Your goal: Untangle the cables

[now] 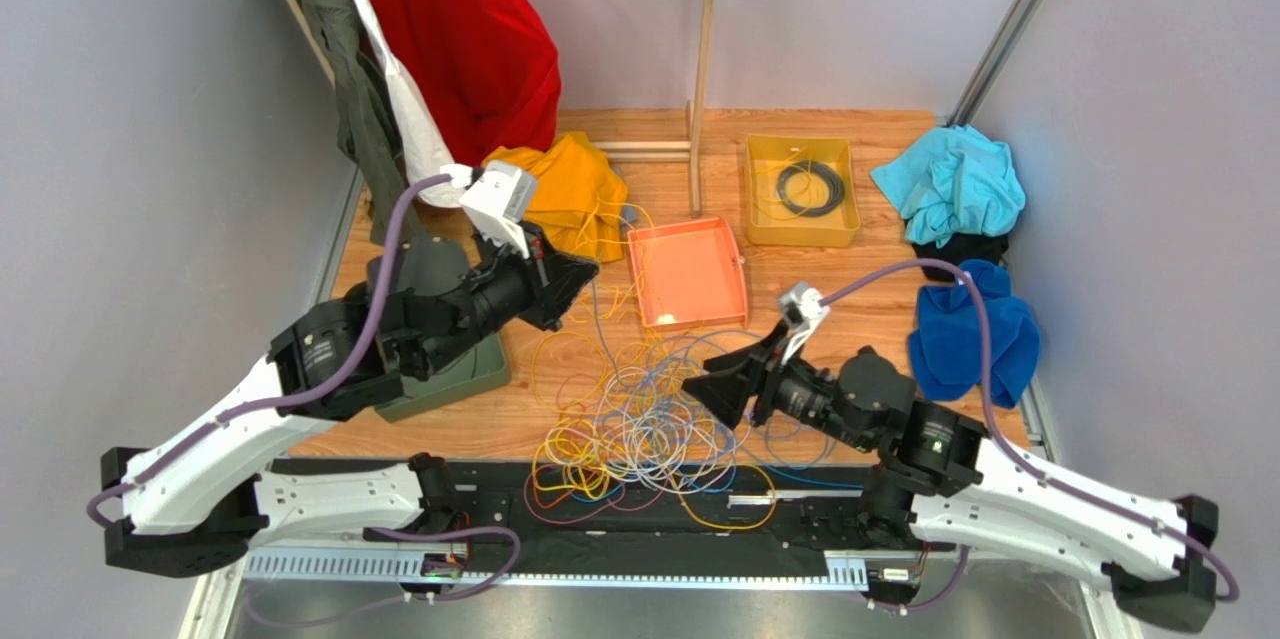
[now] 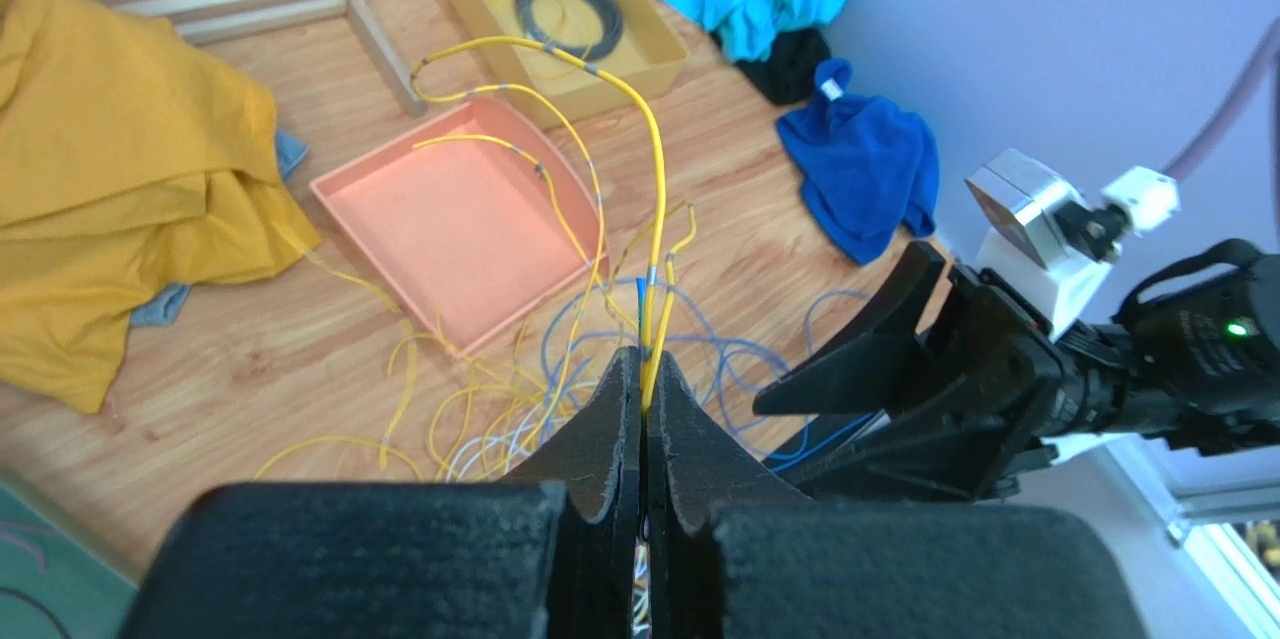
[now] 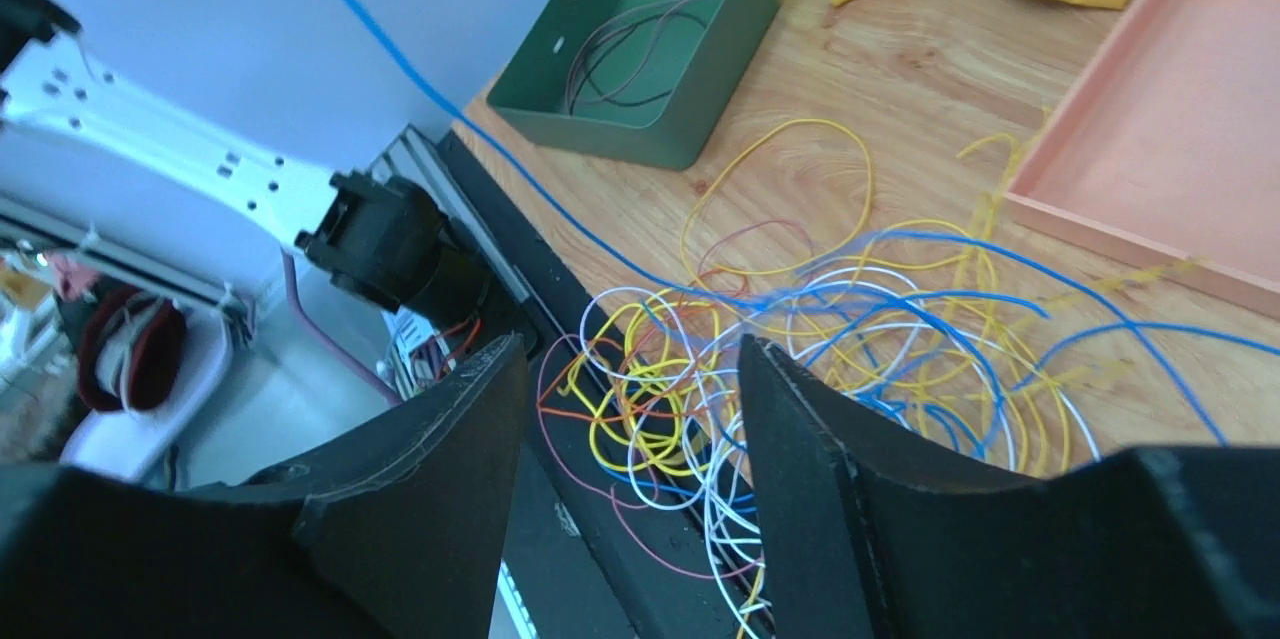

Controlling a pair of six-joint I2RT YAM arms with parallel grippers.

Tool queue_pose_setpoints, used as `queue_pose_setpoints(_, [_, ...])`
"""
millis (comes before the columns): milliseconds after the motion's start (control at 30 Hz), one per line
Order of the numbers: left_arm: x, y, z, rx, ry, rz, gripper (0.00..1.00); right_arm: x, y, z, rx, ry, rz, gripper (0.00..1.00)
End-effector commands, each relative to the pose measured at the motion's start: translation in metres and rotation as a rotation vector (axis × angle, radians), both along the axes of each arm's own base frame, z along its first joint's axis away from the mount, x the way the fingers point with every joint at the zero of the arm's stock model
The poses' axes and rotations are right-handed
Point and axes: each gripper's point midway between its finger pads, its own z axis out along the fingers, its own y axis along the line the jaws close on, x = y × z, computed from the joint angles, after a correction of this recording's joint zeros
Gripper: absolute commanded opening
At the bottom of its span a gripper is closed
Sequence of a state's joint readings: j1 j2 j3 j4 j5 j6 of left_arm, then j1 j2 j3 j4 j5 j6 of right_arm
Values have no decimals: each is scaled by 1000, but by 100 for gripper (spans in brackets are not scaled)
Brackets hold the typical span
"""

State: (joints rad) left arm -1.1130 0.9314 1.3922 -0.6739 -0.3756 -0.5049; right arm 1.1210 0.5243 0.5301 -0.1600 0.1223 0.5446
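The cables (image 1: 646, 429) lie in a loose tangle of yellow, white, blue and orange loops on the wooden table, spilling over its near edge. My left gripper (image 1: 579, 279) is lifted behind the tangle. Seen from the left wrist, that gripper (image 2: 646, 362) is shut on a yellow cable (image 2: 657, 174) and a blue strand (image 2: 642, 302) running into its tips. The yellow cable arcs up over the trays. A blue cable (image 3: 451, 107) stretches taut up out of the tangle (image 3: 842, 354). My right gripper (image 1: 714, 387) hovers open over the tangle's right side, nothing between its fingers (image 3: 819, 429).
A salmon tray (image 1: 688, 272) sits behind the tangle, and a yellow tray (image 1: 801, 189) with a coiled black cable beyond it. A green tray (image 3: 639, 54) holds dark cables under the left arm. Yellow cloth (image 1: 579, 189), blue cloths (image 1: 977, 332), a wooden stand (image 1: 700, 84).
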Motion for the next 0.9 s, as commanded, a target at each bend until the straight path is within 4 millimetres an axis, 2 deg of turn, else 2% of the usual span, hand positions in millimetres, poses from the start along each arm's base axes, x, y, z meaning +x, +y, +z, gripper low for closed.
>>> queue_pose_setpoints(0, [-1,-9,7,14,2,-31,0,-11,35,33,-26,-164,73,58])
queue_pose_setpoints(33, [-2,-11,10,6,2,-38,0,-11,40,33,-35,-181,58,59])
queue_pose_setpoints(67, [-3,-14,10,3,8,-48,0,-18,49,39,-17,-199,79,59])
queue_pose_setpoints(133, [-4,-17,10,-3,14,-57,0,-17,60,31,-53,-213,74,59])
queue_pose_setpoints(200, [-6,-20,10,-11,20,-72,0,-17,68,35,-41,-233,75,59])
queue_pose_setpoints(333, [-9,-23,9,-24,28,-93,0,6,74,22,-81,-268,-38,59])
queue_pose_setpoints(367, [-10,-23,11,-31,26,-98,0,8,77,27,-58,-279,-51,59])
queue_pose_setpoints(533, [-12,-22,10,-40,27,-101,0,23,90,27,-23,-289,-128,58])
queue_pose_setpoints(567, [-12,-23,10,-44,27,-104,0,26,95,20,-36,-288,-138,58])
queue_pose_setpoints(633, [-13,-22,9,-50,29,-106,0,28,101,22,-13,-294,-148,52])
queue_pose_setpoints(667, [-14,-22,8,-49,30,-108,0,29,104,17,-23,-289,-150,45])
queue_pose_setpoints(700, [-14,-20,7,-46,30,-105,0,31,103,17,-22,-282,-163,21])
queue_pose_setpoints(733, [-14,-17,6,-45,28,-96,0,30,102,15,-38,-271,-162,12])
queue_pose_setpoints(800, [-13,-8,3,-40,23,-72,0,29,93,22,-29,-250,-176,0])
queue_pose_setpoints(867, [-9,8,-2,-34,20,-6,0,17,84,28,-69,-241,-148,0])
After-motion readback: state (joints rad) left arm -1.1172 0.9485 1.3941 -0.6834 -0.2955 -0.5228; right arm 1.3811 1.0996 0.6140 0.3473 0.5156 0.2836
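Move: The blue cable hangs from the shut left hand to the tangle; the spot for the open right hand lies about 10 cm to its left, 2 cm ahead and 2 cm lower. The tangle's middle is some 10 cm left of the right hand, level with it and 21 cm below; the red tray lies roughly 20 cm ahead, 5 cm left and 22 cm below. From the left hand, that cable spot is about 8 cm right, 3 cm back and 19 cm below. Right hand swings about 10 cm left, dipping back then forward, and shuts, pinching the blue cable. ##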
